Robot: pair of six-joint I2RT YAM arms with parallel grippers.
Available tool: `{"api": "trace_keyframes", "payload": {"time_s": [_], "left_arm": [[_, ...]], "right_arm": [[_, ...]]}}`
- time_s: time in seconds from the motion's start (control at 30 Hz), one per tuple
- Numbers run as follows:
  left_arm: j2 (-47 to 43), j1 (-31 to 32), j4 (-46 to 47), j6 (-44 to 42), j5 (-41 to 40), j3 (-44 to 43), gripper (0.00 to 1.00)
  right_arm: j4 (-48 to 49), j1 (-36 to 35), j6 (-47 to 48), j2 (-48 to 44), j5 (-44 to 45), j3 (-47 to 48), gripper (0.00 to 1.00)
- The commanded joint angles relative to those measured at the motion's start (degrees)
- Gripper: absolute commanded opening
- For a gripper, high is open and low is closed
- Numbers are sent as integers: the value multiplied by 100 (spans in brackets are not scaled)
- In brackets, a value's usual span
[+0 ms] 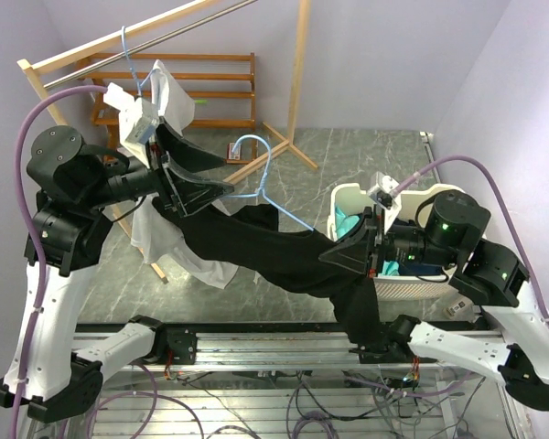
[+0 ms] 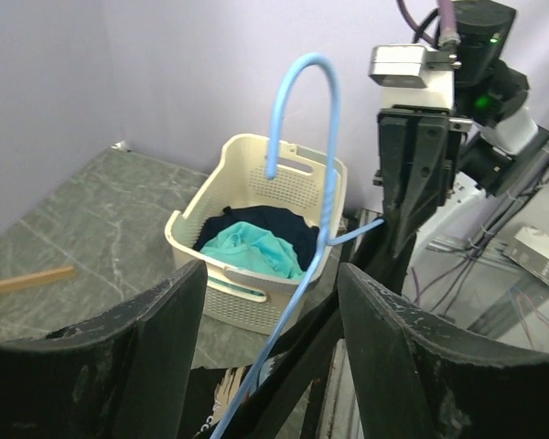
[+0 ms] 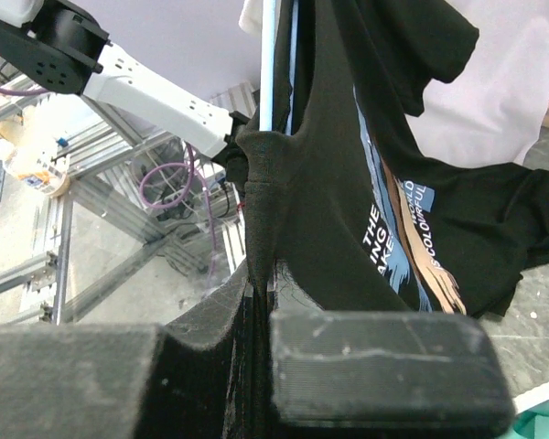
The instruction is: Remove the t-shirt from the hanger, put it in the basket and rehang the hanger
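A black printed t-shirt (image 1: 284, 251) hangs stretched between my two grippers, still draped on a light blue hanger (image 1: 265, 174). My left gripper (image 1: 227, 174) is open, its jaws wide on either side of the hanger's wire (image 2: 302, 101), with black cloth (image 2: 293, 375) below. My right gripper (image 1: 337, 254) is shut on a pinched fold of the t-shirt (image 3: 348, 183), low on the right. In the right wrist view the gripper (image 3: 270, 302) clamps the cloth, and the hanger's rod (image 3: 267, 64) rises above it.
A cream laundry basket (image 1: 348, 197) with teal and dark clothes stands right of centre; it also shows in the left wrist view (image 2: 201, 242). A wooden rack (image 1: 297, 73) with a metal rail holds a white garment (image 1: 169, 96) on another hanger, behind my left arm.
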State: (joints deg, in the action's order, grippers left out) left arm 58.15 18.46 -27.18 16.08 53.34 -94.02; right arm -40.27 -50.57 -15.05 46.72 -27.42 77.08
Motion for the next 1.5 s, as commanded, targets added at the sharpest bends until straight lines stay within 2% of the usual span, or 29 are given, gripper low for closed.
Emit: {"api": "trace_keyframes", "payload": {"time_s": [0.0,0.33,0.63,0.9,0.93,1.0,1.03,1.17,1.2,1.23,1.37,1.47], "left_arm": [[57,39,212,76,700,-166,69],[337,467,-635,-722,650,-179,58],[477,807,-1283,-1343,234,-183,39],[469,887,-1262,-1410,302,-110,39],[480,892,-1241,-1394,314,-101,36],[499,896,-1218,-1375,351,-98,13],[506,899,-1193,-1354,372,-99,8],[444,905,-1077,-1335,476,-90,7],[411,905,-1071,-1355,449,-98,7],[367,905,-1076,-1379,416,-113,7],[244,905,-1123,-1421,308,-194,7],[191,905,-1194,-1436,234,-292,7]], "right_arm": [[337,12,-40,9,-182,19,0],[520,11,-40,444,-509,330,0],[554,12,-47,577,-555,486,0],[457,12,-58,465,-456,498,0],[476,13,-66,455,-466,484,0],[502,12,-83,452,-468,451,0],[506,13,-86,447,-474,437,0],[509,12,-67,409,-377,330,0],[492,12,-56,391,-307,300,1],[473,12,-64,339,-212,254,6],[339,12,-59,62,170,-4,37],[131,14,-45,-207,412,-188,49]]}}
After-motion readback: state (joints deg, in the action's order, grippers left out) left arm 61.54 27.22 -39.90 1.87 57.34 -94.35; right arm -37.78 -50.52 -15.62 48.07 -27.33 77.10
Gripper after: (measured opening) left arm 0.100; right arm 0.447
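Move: Left gripper: the stretch of blue hanger arm just left of the hanger's neck is about 4 cm to your right, 2 cm back and 5 cm below. The hook is some 8 cm right, 3 cm ahead and 3 cm above; the black t-shirt's middle is 12 cm right, 8 cm back and 15 cm below. Right gripper, holding the shirt's shoulder: that hanger arm is about 24 cm left, 13 cm ahead and 4 cm above. Lower the open left gripper about 5 cm while easing some 3 cm right and slightly back, turning a little clockwise, onto the hanger arm beside its neck, then shut the fingers to pinch it. Let the right hand give 2 to 3 cm leftward towards it, still gripping the shirt; only once the left is shut, ease it back right and open its fingers about halfway. ##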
